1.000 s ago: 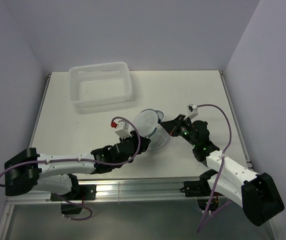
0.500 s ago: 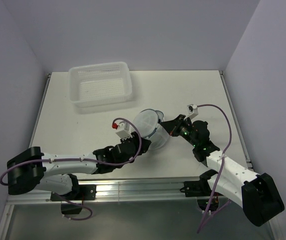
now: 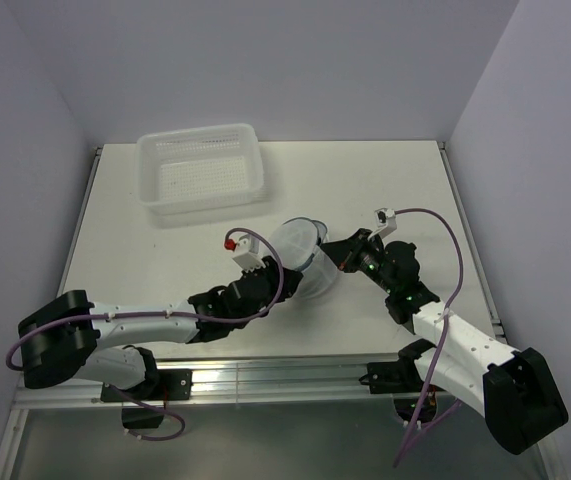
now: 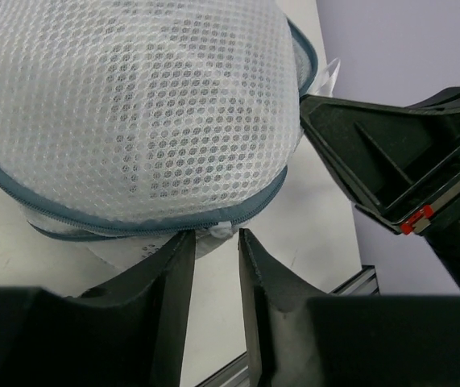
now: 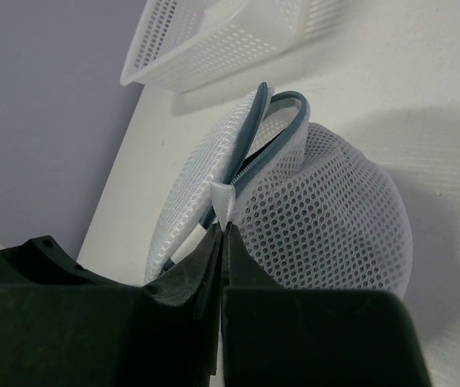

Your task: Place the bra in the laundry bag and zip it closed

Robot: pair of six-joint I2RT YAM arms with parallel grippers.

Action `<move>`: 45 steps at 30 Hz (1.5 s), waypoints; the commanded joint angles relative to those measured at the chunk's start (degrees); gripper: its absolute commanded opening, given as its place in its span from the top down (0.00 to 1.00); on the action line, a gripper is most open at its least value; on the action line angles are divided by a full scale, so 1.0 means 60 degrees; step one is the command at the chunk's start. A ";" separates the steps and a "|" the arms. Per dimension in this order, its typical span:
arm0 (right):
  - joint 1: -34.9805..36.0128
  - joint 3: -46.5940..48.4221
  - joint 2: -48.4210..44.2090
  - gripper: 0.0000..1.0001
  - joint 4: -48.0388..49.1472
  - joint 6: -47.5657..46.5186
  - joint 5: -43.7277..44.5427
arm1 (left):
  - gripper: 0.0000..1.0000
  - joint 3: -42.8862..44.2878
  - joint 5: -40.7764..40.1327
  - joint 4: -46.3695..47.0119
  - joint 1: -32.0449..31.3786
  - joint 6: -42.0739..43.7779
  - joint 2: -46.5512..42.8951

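Note:
The laundry bag point(image 3: 300, 252), a white mesh dome with a grey-blue zipper rim point(image 4: 149, 226), sits mid-table between both arms. At its far side the lid flap point(image 5: 213, 153) stands apart from the body, with the zipper unzipped there. My right gripper point(image 5: 223, 228) is shut on the white ribbon tab point(image 5: 224, 201) at the bag's seam, and it shows at the bag's right point(image 3: 333, 253). My left gripper point(image 4: 216, 235) is open at the bag's near side point(image 3: 283, 283), a small white zipper tab point(image 4: 223, 230) lying just at its fingertips. The bra is hidden.
A white perforated plastic basket point(image 3: 203, 168) stands at the back left, also seen beyond the bag point(image 5: 213, 40). The right arm's black body point(image 4: 407, 185) is close to the bag's right side. The table's near edge with its metal rail point(image 3: 285, 375) lies by the arm bases.
My left arm has slid a little up and right toward the bag's near rim, and its jaws have narrowed slightly. The right gripper and the bag stay put.

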 commanded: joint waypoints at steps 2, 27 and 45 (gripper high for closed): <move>0.0052 -0.0133 -0.0057 1.00 0.0481 -0.0002 -0.0279 | 0.68 0.0018 -0.0051 0.1059 0.0056 0.0260 -0.0044; -0.0416 0.0949 0.0469 1.00 -0.0822 -0.0470 0.0410 | 1.00 -0.0538 0.0403 0.0078 -0.0017 0.0757 -0.0601; -0.0567 0.1438 -0.0640 0.05 -0.2990 -0.0428 0.0362 | 1.00 0.0558 0.0154 -0.0890 -0.0120 0.1681 -0.0778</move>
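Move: The zipper pull sits right at the left fingertips, about 1 cm ahead of the hand point and level with it. The laundry bag's middle lies some 4 cm ahead of the left hand, 2 cm right and 4 cm below. The right hand still grips the white tab at its own point; from there the pull is roughly 6 cm back, 7 cm left and 2 cm lower. Left fingers pinch the zipper pull, easing left 2 cm; right hand goes forward-right about 5 cm, then releases tab. ##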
